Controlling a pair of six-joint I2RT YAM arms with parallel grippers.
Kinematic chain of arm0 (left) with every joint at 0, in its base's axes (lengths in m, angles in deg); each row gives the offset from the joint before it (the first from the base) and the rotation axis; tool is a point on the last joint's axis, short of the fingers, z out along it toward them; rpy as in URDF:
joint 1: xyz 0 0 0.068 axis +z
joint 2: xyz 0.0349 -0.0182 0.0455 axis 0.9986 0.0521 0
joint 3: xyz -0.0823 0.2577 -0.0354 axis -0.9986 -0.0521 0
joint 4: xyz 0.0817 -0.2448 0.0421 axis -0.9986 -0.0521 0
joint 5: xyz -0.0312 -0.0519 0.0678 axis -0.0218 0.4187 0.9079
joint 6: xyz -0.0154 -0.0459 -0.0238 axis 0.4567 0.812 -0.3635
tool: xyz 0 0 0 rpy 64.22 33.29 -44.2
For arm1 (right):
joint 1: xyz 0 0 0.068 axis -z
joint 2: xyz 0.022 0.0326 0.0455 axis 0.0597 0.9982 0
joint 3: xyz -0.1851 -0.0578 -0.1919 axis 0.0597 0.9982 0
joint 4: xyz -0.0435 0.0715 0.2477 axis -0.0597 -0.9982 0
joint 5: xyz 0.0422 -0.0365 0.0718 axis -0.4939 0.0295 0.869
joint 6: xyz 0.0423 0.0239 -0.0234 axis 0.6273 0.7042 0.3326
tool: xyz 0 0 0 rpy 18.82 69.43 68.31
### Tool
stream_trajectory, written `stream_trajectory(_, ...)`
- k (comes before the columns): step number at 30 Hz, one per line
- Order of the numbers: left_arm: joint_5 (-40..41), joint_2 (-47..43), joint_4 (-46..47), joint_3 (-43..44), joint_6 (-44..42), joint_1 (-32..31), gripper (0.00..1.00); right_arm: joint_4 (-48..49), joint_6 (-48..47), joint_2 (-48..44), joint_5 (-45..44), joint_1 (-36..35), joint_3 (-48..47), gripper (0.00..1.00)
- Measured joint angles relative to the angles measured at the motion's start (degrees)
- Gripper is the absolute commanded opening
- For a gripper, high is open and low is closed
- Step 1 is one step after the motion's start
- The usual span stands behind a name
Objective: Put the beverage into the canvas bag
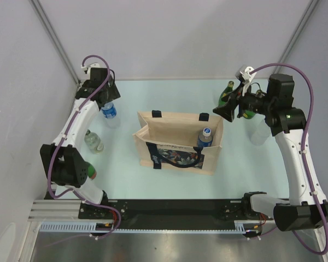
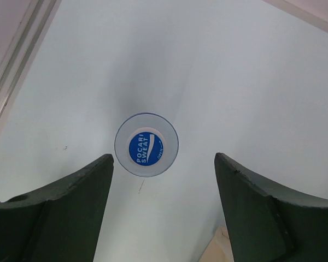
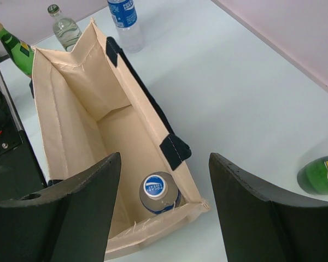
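Note:
The beige canvas bag (image 1: 163,131) stands open at mid-table, with navy handles and a blue print on its near side. A blue-capped Pocari Sweat beverage bottle (image 1: 205,136) stands upright inside its right end (image 3: 159,191). My right gripper (image 1: 226,111) hovers open and empty just right of the bag (image 3: 71,125), looking down into it (image 3: 164,158). A second Pocari Sweat bottle (image 1: 110,111) stands at the back left. My left gripper (image 1: 105,101) hangs straight above it, open, with the cap (image 2: 146,148) just ahead of the fingertips (image 2: 163,158).
A clear glass bottle (image 1: 93,141) and a green bottle (image 1: 89,172) stand left of the bag. Two more green bottles (image 1: 228,93) (image 1: 252,112) stand at the back right by my right wrist. A bag corner (image 2: 221,249) shows in the left wrist view. Walls close the back and sides.

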Motion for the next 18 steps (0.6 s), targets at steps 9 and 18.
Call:
stream_trajectory(9,-0.4,4.5,0.0,0.0,-0.1,2.5,0.67,0.3,0.2,0.0,0.0,0.7,0.7,0.71)
stream_trajectory(18,-1.2,5.5,-0.3,0.0,-0.5,2.6,0.5,0.2,0.2,0.1,0.0,1.8,0.7,0.71)
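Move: Just below the left hand's open fingers stands the blue-labelled beverage bottle, its middle about 1 cm ahead, 2 cm to the left and some 13 cm down. The clear glass bottle is roughly 11 cm back and 9 cm left of the hand, and the canvas bag's middle about 31 cm right and 11 cm back, both some 14 cm below. From the right hand the blue-labelled bottle lies about 55 cm left, 16 cm ahead and 26 cm lower. Sinking about 4 cm onto the blue-labelled bottle's cap, the left hand also drifts some 1.5 cm left, which centres the cap between its fingers, then stops; the wrist tips down about 5 degrees. The fingers narrow steadily all the while, from well open to a little over half, and keep closing around the cap after the hand has stopped, with a gap still left beside it. ##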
